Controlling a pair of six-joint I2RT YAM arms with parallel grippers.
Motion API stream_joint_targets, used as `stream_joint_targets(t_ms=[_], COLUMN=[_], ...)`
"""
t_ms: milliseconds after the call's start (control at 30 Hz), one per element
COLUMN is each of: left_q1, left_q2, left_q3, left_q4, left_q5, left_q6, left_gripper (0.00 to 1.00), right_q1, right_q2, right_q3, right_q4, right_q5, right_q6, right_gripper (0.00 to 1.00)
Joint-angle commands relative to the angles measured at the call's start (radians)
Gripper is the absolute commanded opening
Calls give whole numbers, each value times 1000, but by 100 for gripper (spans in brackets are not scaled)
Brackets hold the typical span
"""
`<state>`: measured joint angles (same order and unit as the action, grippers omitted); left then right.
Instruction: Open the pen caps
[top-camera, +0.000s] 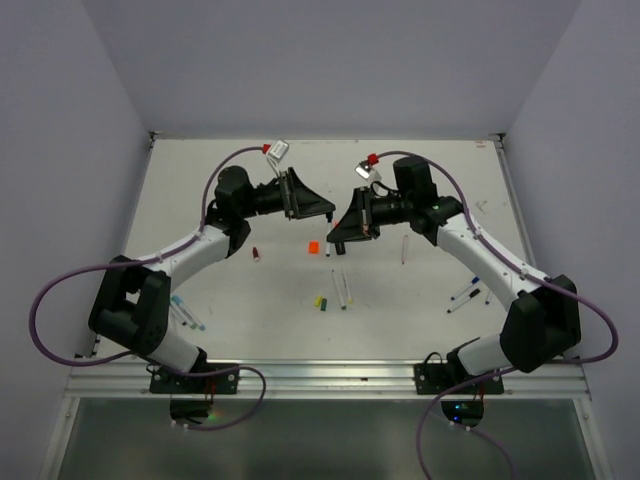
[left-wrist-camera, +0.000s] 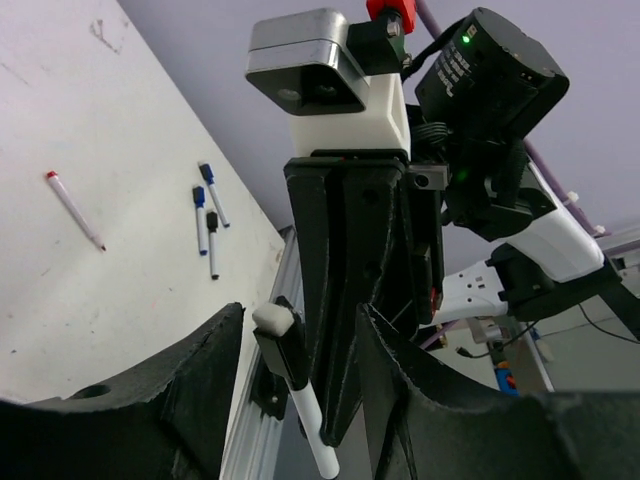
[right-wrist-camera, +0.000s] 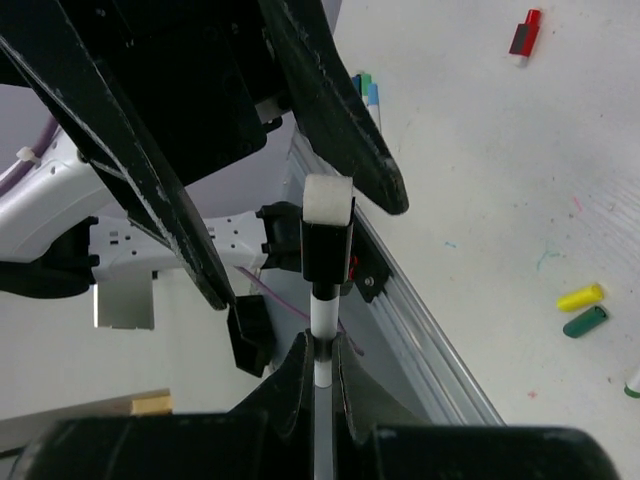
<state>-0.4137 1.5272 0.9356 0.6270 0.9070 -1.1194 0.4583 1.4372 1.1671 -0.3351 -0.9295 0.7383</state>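
Note:
My right gripper (right-wrist-camera: 320, 345) is shut on a slim white pen (right-wrist-camera: 321, 318), held off the table. The pen's black cap (right-wrist-camera: 327, 245), with a white end, sticks out beyond the fingers. My left gripper (left-wrist-camera: 300, 315) faces it, its jaws open around the cap (left-wrist-camera: 281, 345) with a gap on each side. The cap sits closer to one finger (left-wrist-camera: 195, 395) than to the other. From above, the two grippers (top-camera: 322, 213) (top-camera: 337, 236) meet over the middle of the table.
On the table (top-camera: 420, 310) lie an orange cap (top-camera: 313, 247), a red cap (top-camera: 256, 253), green and yellow caps (top-camera: 321, 301), and white pens at the centre (top-camera: 343, 288), right (top-camera: 465, 295) and left (top-camera: 188, 315). The aluminium rail (top-camera: 330, 375) runs along the near edge.

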Motion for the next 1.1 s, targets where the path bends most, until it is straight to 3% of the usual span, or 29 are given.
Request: stream_joint_targets(t_ms=[0, 267, 433, 533, 567, 633, 700, 800, 900, 1067], left_q1=[-5, -8, -8, -10, -8, -10, -10, -8, -8, -10], left_q2=[-10, -18, -19, -12, -10, -1, -4, -19, -44, -73], left_q3=[-26, -49, -52, -50, -50, -50, -55, -58, -52, -9], left_q4=[138, 197, 208, 232, 238, 243, 255, 199, 111, -56], left_q5=[56, 79, 84, 84, 84, 84, 79, 44, -9, -92], left_q6=[-69, -112, -125, -146, -154, -171, -184, -175, -146, -62], left_gripper=[51, 51, 43, 27, 12, 0, 0, 0, 0, 0], right_q1=[5, 5, 5, 5, 5, 5, 5, 5, 5, 11], right_q2=[9, 14, 12, 9, 11, 12, 17, 19, 23, 51], right_q3=[-10, -23, -40, -50, -52, -57, -57, -46, -37, -24], right_q4=[99, 133, 153, 156, 156, 156, 171, 170, 166, 163], right_q5=[-46, -58, -65, -69, -71, -66, -68, -52, -42, -26], right_q6=[50, 69, 81, 81, 79, 76, 78, 62, 53, 49], right_gripper=[0, 0, 0, 0, 0, 0, 3, 25, 33, 33])
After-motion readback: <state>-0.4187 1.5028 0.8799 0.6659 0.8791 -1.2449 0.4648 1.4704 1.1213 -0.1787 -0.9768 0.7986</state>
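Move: The marker's black cap sits almost between my left hand's open fingers, about 1 cm back and 1 cm below their midpoint. My right hand grips the body, with the cap some 4 cm ahead and 1 cm above. On the table roughly 21 cm below my left hand, the orange block is about 2 cm ahead and 5 cm left, the black eraser 3 cm ahead and 2 cm right. I draw my left hand back about 1.5 cm so its fingers straddle the black cap, then shut them from half open and pinch it, easing forward again by about 1 cm. My right hand keeps its grip on the white body while drifting about 1 cm left, and once the cap is pinched it opens about a third and lets go. ##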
